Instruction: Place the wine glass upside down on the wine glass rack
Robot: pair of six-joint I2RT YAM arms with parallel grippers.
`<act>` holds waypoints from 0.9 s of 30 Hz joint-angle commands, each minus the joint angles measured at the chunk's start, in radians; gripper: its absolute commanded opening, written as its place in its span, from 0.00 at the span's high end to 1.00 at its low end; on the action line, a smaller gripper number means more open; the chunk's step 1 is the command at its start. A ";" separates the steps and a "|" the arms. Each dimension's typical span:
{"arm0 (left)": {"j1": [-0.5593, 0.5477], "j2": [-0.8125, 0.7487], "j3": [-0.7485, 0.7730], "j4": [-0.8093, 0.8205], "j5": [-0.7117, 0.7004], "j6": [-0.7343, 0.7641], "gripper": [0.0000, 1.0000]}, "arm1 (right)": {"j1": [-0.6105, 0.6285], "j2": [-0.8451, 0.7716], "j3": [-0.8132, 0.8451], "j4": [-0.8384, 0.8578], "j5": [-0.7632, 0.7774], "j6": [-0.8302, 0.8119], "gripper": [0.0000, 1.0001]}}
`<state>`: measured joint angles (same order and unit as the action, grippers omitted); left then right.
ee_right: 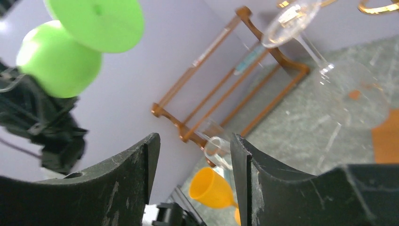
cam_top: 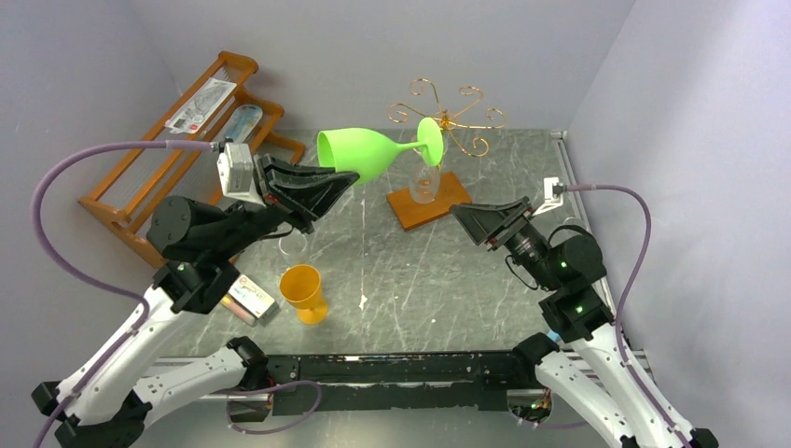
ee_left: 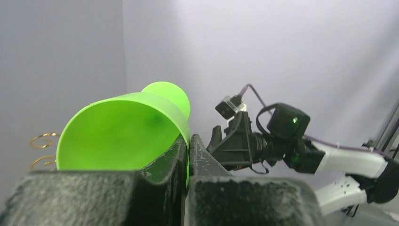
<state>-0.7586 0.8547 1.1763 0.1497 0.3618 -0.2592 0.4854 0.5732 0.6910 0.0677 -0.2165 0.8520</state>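
Note:
The green plastic wine glass (cam_top: pixel 359 154) hangs on its side in the air, its round foot (cam_top: pixel 430 142) pointing at the wine glass rack. My left gripper (cam_top: pixel 347 179) is shut on the bowl's rim, one finger inside the bowl (ee_left: pixel 122 132) and one outside. The rack's gold wire curls (cam_top: pixel 448 117) rise from a brown wooden base (cam_top: pixel 452 198) at the back, just behind the foot. A clear glass (cam_top: pixel 424 182) hangs upside down on it. My right gripper (cam_top: pixel 490 217) stands open and empty to the right of the base, aimed toward the green glass (ee_right: pixel 59 59).
An orange plastic glass (cam_top: pixel 303 292) stands near the front left, with a small box (cam_top: pixel 250 299) beside it. A clear glass (cam_top: pixel 294 245) sits under the left arm. The large wooden slatted shelf (cam_top: pixel 187 149) lines the left wall.

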 commanded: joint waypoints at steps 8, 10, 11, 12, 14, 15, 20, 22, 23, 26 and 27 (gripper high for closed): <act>-0.010 0.163 -0.102 0.615 -0.082 -0.297 0.95 | -0.004 0.022 -0.036 0.440 -0.033 0.168 0.39; -0.030 0.193 -0.126 0.696 -0.110 -0.311 0.95 | -0.003 0.052 -0.041 0.525 -0.030 0.237 0.39; -0.043 0.208 -0.139 0.751 -0.119 -0.307 0.95 | -0.003 0.072 -0.045 0.564 -0.013 0.283 0.38; -0.059 0.230 -0.151 0.802 -0.122 -0.292 0.95 | -0.002 0.092 -0.046 0.595 0.008 0.332 0.39; -0.081 0.277 -0.142 0.859 -0.116 -0.255 0.95 | -0.001 0.133 -0.041 0.631 0.062 0.398 0.38; -0.088 0.300 -0.125 0.861 -0.118 -0.245 0.95 | -0.002 0.146 -0.033 0.637 0.086 0.413 0.38; -0.127 0.392 -0.071 0.955 -0.099 -0.227 0.95 | 0.000 0.167 0.056 0.580 0.192 0.378 0.37; -0.141 0.409 -0.060 0.968 -0.112 -0.211 0.95 | -0.001 0.171 0.070 0.613 0.213 0.372 0.37; -0.146 0.414 -0.057 0.974 -0.120 -0.204 0.95 | 0.000 0.174 0.071 0.642 0.213 0.379 0.37; -0.151 0.417 -0.065 1.001 -0.155 -0.206 0.95 | -0.001 0.186 0.063 0.676 0.284 0.430 0.38; -0.152 0.419 -0.073 1.026 -0.158 -0.212 0.95 | 0.000 0.192 0.059 0.686 0.297 0.449 0.38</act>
<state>-0.9009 1.2778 1.0763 1.0019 0.2638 -0.5037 0.4858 0.7544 0.7448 0.6807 -0.0273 1.2339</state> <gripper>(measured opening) 0.059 0.625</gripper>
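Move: The left hand holds the green wine glass by its rim, bowl end, the stem pointing right; the open right gripper it is brought to waits about 18 cm to the right, 4 cm farther out and some 15 cm lower. From the right hand, the glass's middle lies about 14 cm left, 1 cm ahead and 17 cm above. The rack's middle is roughly 17 cm ahead of the right hand, 3 cm left and 20 cm below; the hanging clear glass is 4 cm nearer than it and 3 cm farther left. Rightward about 10 cm and some 3 cm forward, the left hand carries the green wine glass over towards the right gripper, keeping its pinch on the rim while its fingertips tip up about 20 degrees. The right hand climbs some 13 cm to meet the foot, open fingers tilting up about 30 degrees, without visibly touching it. ##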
